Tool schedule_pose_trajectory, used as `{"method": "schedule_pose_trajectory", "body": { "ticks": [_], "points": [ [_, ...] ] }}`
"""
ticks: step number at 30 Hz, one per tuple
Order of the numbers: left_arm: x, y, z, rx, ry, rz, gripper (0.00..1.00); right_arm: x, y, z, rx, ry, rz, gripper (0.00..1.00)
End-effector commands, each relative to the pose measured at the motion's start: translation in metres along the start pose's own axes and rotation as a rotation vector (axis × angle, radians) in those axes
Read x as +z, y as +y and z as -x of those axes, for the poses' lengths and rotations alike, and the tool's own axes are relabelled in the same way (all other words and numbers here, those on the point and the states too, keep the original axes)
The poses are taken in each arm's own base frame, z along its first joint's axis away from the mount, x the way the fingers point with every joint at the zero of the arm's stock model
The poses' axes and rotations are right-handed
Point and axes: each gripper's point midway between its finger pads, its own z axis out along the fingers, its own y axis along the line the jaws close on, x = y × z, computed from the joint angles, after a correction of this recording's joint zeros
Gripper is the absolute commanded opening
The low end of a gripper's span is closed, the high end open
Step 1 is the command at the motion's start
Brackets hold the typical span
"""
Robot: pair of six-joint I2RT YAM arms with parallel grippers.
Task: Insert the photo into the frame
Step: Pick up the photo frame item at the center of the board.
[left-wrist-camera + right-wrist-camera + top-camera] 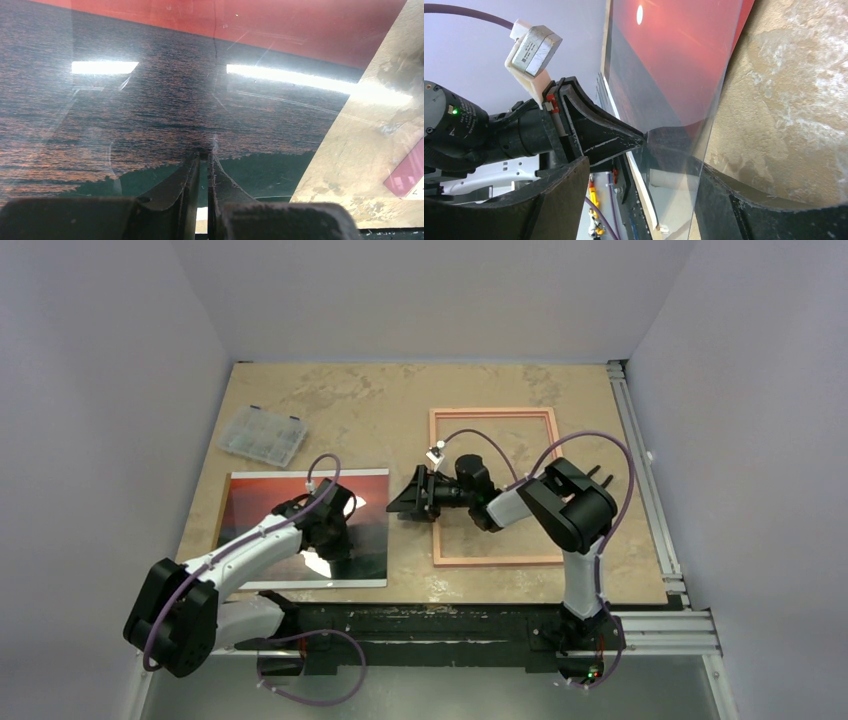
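Note:
The photo [270, 515], a red sunset over dark sea, lies flat on the table's left half. My left gripper [338, 540] is shut, its tips [204, 154] pressed down on the glossy dark sea [150, 110] near the photo's right edge. The pinkish wooden frame [492, 412] lies flat to the right, and its corner [407, 172] shows in the left wrist view. My right gripper [403, 502] reaches left from over the frame, low at the photo's right edge. It stands open [641, 172], with the edge of a thin clear sheet [716, 100] between its fingers. The sunset [664, 45] shows beyond.
A clear plastic compartment box [262, 435] sits at the back left. A metal rail [640, 470] runs along the table's right edge and grey walls close in three sides. Bare marble-patterned tabletop [380, 400] lies behind the photo and the frame.

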Motion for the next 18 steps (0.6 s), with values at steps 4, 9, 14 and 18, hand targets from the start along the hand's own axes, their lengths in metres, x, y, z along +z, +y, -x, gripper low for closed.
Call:
{"method": "schedule_pose_trajectory", "body": {
  "ticks": [4,9,14,18],
  "points": [
    [0.004,-0.002,-0.006,0.003,0.009,-0.025,0.10,0.009,-0.038,-0.038,0.072,0.113,-0.126,0.60],
    [-0.002,-0.007,-0.004,0.005,-0.009,-0.055,0.14,0.008,-0.041,-0.040,0.077,0.115,-0.136,0.43],
    [-0.017,-0.017,0.005,0.009,-0.067,-0.125,0.23,0.007,-0.033,-0.036,0.053,0.118,-0.139,0.12],
    [-0.039,-0.028,0.014,0.022,-0.130,-0.214,0.36,0.003,-0.022,-0.032,0.007,0.119,-0.151,0.03]
  ]
}}
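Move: The raised right edge of the photo's clear sheet stands between the right hand's open fingers, about 2 cm back, 1 cm left and 3 cm below. The photo's middle is some 17 cm left and 4 cm back; the empty frame's middle is about 20 cm right and 4 cm ahead, both roughly 6 cm below. From the left hand, that edge lies some 8 cm right, 6 cm ahead and 3 cm above. Right hand sinks about 3 cm and back, pinching the clear sheet's raised edge; left hand opens and rises. ##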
